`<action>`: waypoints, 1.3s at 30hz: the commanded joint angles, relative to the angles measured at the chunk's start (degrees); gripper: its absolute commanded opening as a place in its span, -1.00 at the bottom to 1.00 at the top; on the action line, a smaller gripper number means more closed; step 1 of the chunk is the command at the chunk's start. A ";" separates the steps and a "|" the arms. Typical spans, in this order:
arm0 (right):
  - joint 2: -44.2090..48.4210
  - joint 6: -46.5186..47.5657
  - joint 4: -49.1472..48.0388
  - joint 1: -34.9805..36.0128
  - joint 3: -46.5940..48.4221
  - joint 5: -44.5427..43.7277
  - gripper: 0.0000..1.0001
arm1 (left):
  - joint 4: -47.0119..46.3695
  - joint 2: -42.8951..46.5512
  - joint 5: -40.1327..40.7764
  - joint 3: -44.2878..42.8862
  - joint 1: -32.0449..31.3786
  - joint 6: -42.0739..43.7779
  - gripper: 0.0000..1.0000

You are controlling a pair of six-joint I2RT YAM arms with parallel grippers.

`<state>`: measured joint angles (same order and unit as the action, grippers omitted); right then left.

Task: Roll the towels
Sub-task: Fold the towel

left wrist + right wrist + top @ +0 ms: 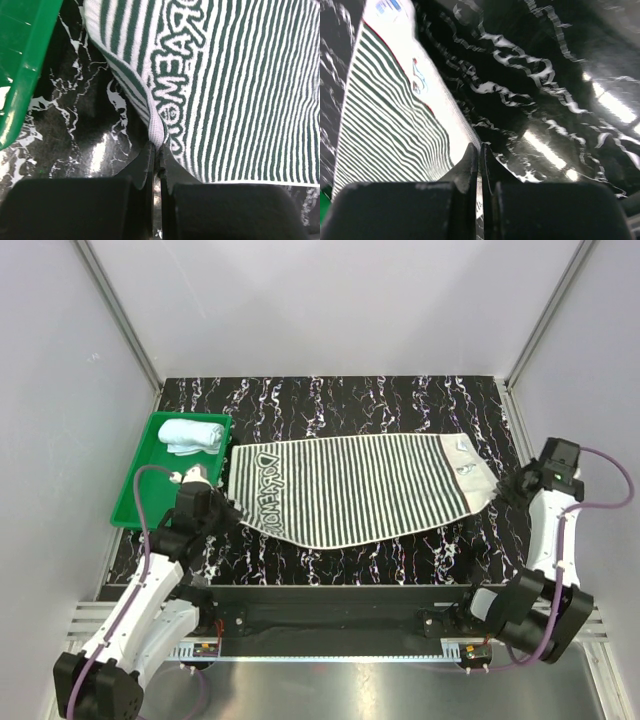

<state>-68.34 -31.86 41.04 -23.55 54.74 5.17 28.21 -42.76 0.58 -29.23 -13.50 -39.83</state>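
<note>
The green-and-white striped towel [350,490] lies spread flat across the dark marbled table, its lettered band at the left end. My left gripper [228,511] is shut on the near left corner; in the left wrist view the white hem is pinched between the jaws of the left gripper [157,149], with the striped towel [240,90] stretching away. My right gripper [503,490] is shut on the right end's white edge, seen up close at the right gripper [480,150] on the striped towel [385,125]. The light blue towel [193,435] sits rolled up in the green tray.
The green tray [135,495] stands at the table's left edge, right beside my left arm; its rim [20,65] shows in the left wrist view. White walls enclose the table on three sides. A metal rail runs along the near edge.
</note>
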 commanded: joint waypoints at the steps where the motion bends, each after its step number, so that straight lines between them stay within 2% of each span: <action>1: 3.47 1.44 2.64 -4.74 0.02 3.61 -1.00 | 0.53 1.54 -3.65 -0.30 0.31 -2.43 -1.00; 6: 6.81 1.36 4.14 -5.28 -0.51 3.27 -1.00 | 2.99 3.82 -4.01 -0.56 0.31 -3.85 -1.00; 10: 5.50 0.92 3.26 -5.19 -0.43 4.58 -1.00 | 5.19 4.19 -0.76 -5.47 0.31 -3.06 -1.00; 13: 1.46 -0.04 1.94 -5.28 2.37 8.45 -1.00 | 5.81 -1.43 1.53 -12.06 0.31 -1.13 -1.00; 17: -5.21 -0.31 1.15 -5.28 7.39 10.21 -1.00 | 4.49 -14.23 1.53 -21.71 0.57 1.42 -1.00; 27: -21.04 -1.45 -2.89 -5.28 18.28 12.06 -1.00 | 0.62 -39.22 2.15 -37.90 2.95 4.76 -1.00; 32: -28.50 -2.42 -4.47 -5.02 21.63 13.98 -1.00 | 3.34 -52.74 1.18 -49.66 4.09 5.99 -1.00; 39: -36.16 -1.98 -3.60 -3.08 29.36 13.55 -1.00 | 4.58 -61.65 3.02 -56.37 5.50 6.09 -1.00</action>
<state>-103.04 -33.76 38.70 -27.49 79.50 17.61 32.95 -103.37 1.80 -82.17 -9.17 -34.74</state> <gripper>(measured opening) 0.020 0.031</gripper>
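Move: The near edge of the striped towel is already pinched near its left and right corners, held off the table. From my left hand the towel's far left corner lies about 24 cm ahead, 4 cm left and 10 below; the green tray's middle is roughly 14 cm ahead and 22 left, the rolled towel in it some 24 ahead and 16 left. From my right hand the towel's far right corner is about 18 cm ahead, 8 left and 13 below. After both hands ease back a centimetre or two, I carry the pinched near edge forward over the towel towards its far edge, fingers staying shut. My left hand arcs up about 7 cm and down again, ending some 21 cm farther out, tipping down 10 degrees; my right goes about 12 cm net, drifting outward to the right and sinking a little as it rolls left side up. ##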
